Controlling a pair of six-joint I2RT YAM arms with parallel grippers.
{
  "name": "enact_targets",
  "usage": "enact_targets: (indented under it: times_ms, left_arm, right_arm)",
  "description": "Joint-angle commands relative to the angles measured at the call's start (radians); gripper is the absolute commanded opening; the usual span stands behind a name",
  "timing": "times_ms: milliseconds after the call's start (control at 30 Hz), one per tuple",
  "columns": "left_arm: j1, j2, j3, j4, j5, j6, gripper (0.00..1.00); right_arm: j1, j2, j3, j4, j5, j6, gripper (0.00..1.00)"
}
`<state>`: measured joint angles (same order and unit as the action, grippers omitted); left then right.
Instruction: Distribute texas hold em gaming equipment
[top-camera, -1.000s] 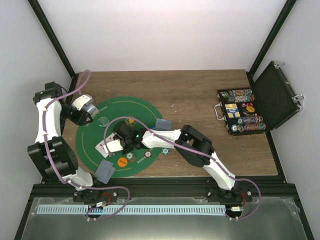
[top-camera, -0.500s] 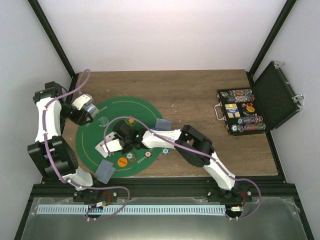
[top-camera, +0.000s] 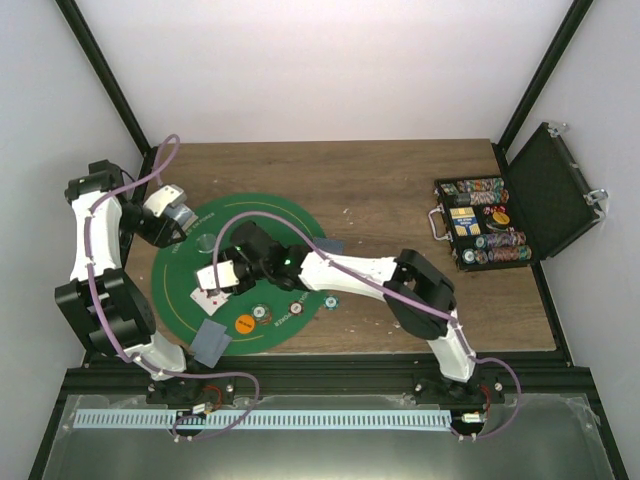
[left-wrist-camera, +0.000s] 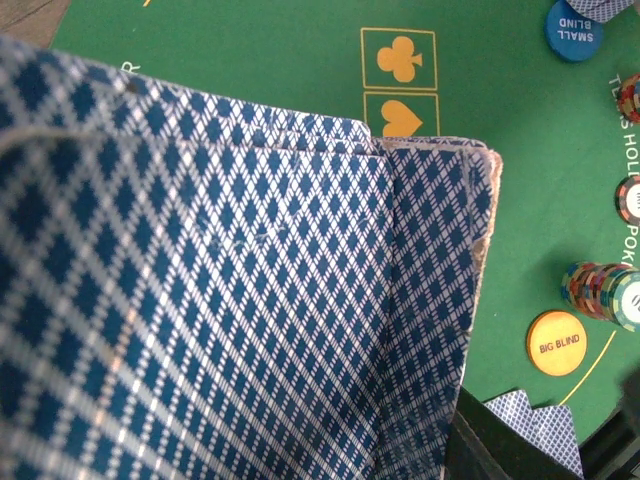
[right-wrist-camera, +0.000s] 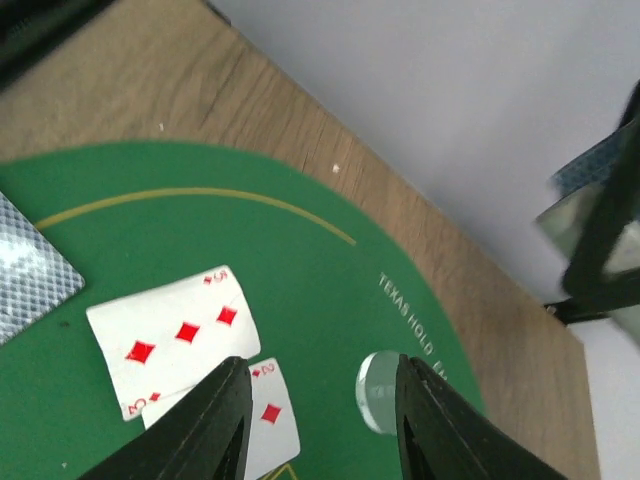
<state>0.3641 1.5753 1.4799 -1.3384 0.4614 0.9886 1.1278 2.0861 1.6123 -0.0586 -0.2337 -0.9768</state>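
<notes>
My left gripper hovers over the mat's far left rim, shut on a deck of blue-patterned playing cards that fills the left wrist view and hides its fingers. Low over the left of the green mat, my right gripper is open and holds nothing. Below it two face-up diamond cards lie overlapping on the felt, with a clear round disc by the right finger. An orange chip, a red-white chip and a teal chip sit along the mat's near side.
Face-down cards lie at the mat's near edge and beside the right forearm. A blue chip and a short chip stack sit on the felt. An open black case with chip rows stands at the right.
My right gripper has opened and let go of a face-up card, which now lies on the mat. Its arm has shifted back and to the right. The left gripper has barely moved.
</notes>
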Motion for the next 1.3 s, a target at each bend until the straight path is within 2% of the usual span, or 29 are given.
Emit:
enact_targets:
  times_ms: [0,100,167,367,467,567,733,967,1267]
  left_arm:
    - [0.004,-0.010,0.027,-0.019,0.045,0.015,0.46]
    - [0.004,-0.011,0.039,-0.029,0.056,0.015,0.46]
    - [0.002,-0.011,0.047,-0.042,0.069,0.022,0.46]
    - [-0.064,-0.015,0.066,-0.094,0.064,0.039,0.46]
    - [-0.126,-0.040,0.060,-0.123,0.064,0.066,0.46]
    - [-0.203,-0.064,0.050,-0.147,0.057,0.092,0.46]
    - [-0.306,-0.082,0.045,-0.174,0.031,0.086,0.46]
    - [-0.400,-0.082,0.047,-0.185,0.024,0.070,0.46]
    - [-0.415,-0.078,0.071,-0.194,0.059,0.073,0.46]
  right_arm:
    - [-0.017,-0.112,-0.052,0.066,-0.131,0.075,0.42]
    - [-0.051,-0.170,-0.083,0.111,-0.240,0.198,0.45]
    - [-0.087,-0.204,-0.090,0.148,-0.305,0.347,0.53]
    - [-0.295,-0.223,-0.022,0.186,-0.493,0.964,0.66]
    - [-0.404,-0.188,-0.002,0.209,-0.590,1.290,0.69]
    - [-0.466,-0.152,-0.023,0.299,-0.718,1.516,0.72]
    - [-0.468,-0.114,-0.005,0.339,-0.808,1.571,0.83]
    - [-0.443,-0.082,0.002,0.374,-0.852,1.560,0.83]
    - [-0.405,-0.035,0.026,0.384,-0.876,1.550,0.82]
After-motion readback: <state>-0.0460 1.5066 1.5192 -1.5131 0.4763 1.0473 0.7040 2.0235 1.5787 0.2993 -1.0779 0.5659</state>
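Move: The left hand grips the deck of cards, which lies from the open right hand about 11 cm ahead, 8 cm to its left and 4 cm higher. From the right hand, the two face-up cards lie some 5 cm back, 3 cm left and 12 cm below; the clear disc about 6 cm ahead, 6 cm left, equally low. The printed card squares, towards which the left hand carries the deck, lie about 8 cm back, 13 cm right and 15 cm below that hand. Still pinching the deck, the left hand carries it about 13 cm right and some 5 cm back, rising slightly and turning clockwise. The right hand, touching nothing at the end, climbs away from the face-up cards, swings forward and right, then eases back left towards the deck, rolling some 85 degrees until its fingers point left almost level and spreading them much wider. ##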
